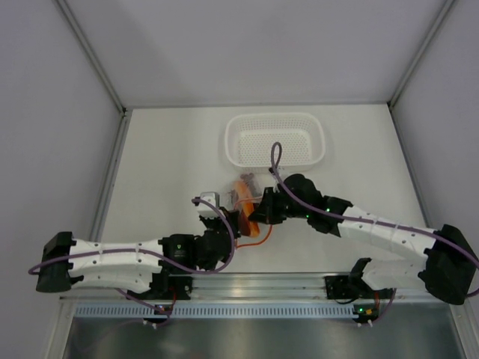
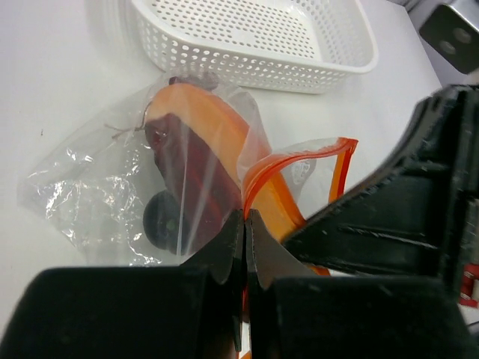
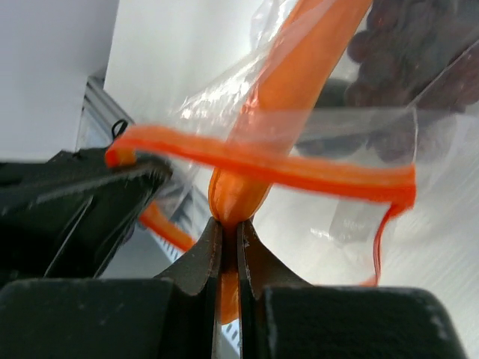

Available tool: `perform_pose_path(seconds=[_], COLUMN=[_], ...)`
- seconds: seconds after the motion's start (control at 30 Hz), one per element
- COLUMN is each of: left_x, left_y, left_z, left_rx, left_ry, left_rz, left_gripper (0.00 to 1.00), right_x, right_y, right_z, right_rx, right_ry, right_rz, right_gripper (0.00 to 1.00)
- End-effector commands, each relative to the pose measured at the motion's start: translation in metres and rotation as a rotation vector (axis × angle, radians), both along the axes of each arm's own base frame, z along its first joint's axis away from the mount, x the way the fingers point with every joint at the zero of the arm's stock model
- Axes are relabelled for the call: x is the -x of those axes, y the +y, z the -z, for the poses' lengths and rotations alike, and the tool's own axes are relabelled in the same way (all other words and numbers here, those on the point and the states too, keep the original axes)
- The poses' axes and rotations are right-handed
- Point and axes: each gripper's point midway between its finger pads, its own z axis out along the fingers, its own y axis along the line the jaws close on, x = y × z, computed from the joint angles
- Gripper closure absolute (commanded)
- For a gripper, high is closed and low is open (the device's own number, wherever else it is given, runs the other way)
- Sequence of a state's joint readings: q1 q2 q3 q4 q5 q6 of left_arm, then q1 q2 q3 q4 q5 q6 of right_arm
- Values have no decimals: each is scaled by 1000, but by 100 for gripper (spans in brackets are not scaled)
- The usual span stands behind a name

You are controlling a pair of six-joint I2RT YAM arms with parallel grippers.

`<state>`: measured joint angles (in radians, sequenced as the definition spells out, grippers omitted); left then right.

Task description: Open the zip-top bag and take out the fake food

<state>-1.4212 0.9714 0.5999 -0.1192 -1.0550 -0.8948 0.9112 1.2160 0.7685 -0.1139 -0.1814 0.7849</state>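
Observation:
The clear zip-top bag (image 1: 243, 196) lies in the middle of the table, its mouth open, with the orange-red zip strip (image 2: 299, 153) standing in a loop. My left gripper (image 2: 245, 218) is shut on the zip strip at the bag's near edge. My right gripper (image 3: 228, 224) is shut on the orange end of the hot-dog piece (image 3: 292, 82), which reaches out through the open mouth. The zip strip (image 3: 314, 176) crosses just above the right jaws. The dark red grape cluster (image 3: 419, 45) and the small dark round fruit (image 2: 161, 222) are inside the bag.
The white perforated basket (image 1: 232, 142) stands just behind the bag, and its rim shows in the left wrist view (image 2: 247, 71). Both grippers (image 1: 233, 218) (image 1: 260, 212) are close together at the bag. Grey walls stand on the left and right.

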Motion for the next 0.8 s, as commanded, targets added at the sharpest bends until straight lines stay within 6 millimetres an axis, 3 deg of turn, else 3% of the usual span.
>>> perform_pose_path(seconds=[0.0,0.3,0.57,0.67,0.77], left_x=[-5,-11,-16,-19,-20], left_y=[4,10,16,24,28], left_z=[-6,-14,-40,-48,-51], left_rx=[56,106,123,106,84], left_ry=[-25,-26,-57,-82,-95], left_rz=[-68,-154,-212,-255,-267], left_gripper=[100,100,100,100,100], right_x=[22,69,115,127,128], right_y=[-7,-42,-71,-79,-89], right_z=[-28,-32,-22,-45,-68], right_rx=[-91,-118,-86,-122,-135], right_ry=[-24,-11,-21,-79,-160], right_rz=[-89,-168,-358,-425,-415], right_gripper=[100,100,100,100,100])
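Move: The right hand already pinches one end of the fake hot dog; its middle lies about 6 cm ahead, 3 cm left and some 4 cm below that hand, inside the bag. From the same hand, the bag rim held by the left fingers is about 6 cm left and 2 cm back, grapes roughly 11 cm ahead and 4 cm left, and the white basket some 25 cm ahead and 6 cm right. From the left hand, the hot dog's middle lies about 5 cm ahead, 3 cm right and lower. Keeping its pinch on the near end of the fake hot dog, the right hand draws it out through the bag's orange-rimmed mouth, back towards the robot about 12 cm and to the right about 8 cm, while turning some 20 degrees counter-clockwise. The left hand keeps hold of the rim, edges forward and left, then lifts it about 3 cm. ##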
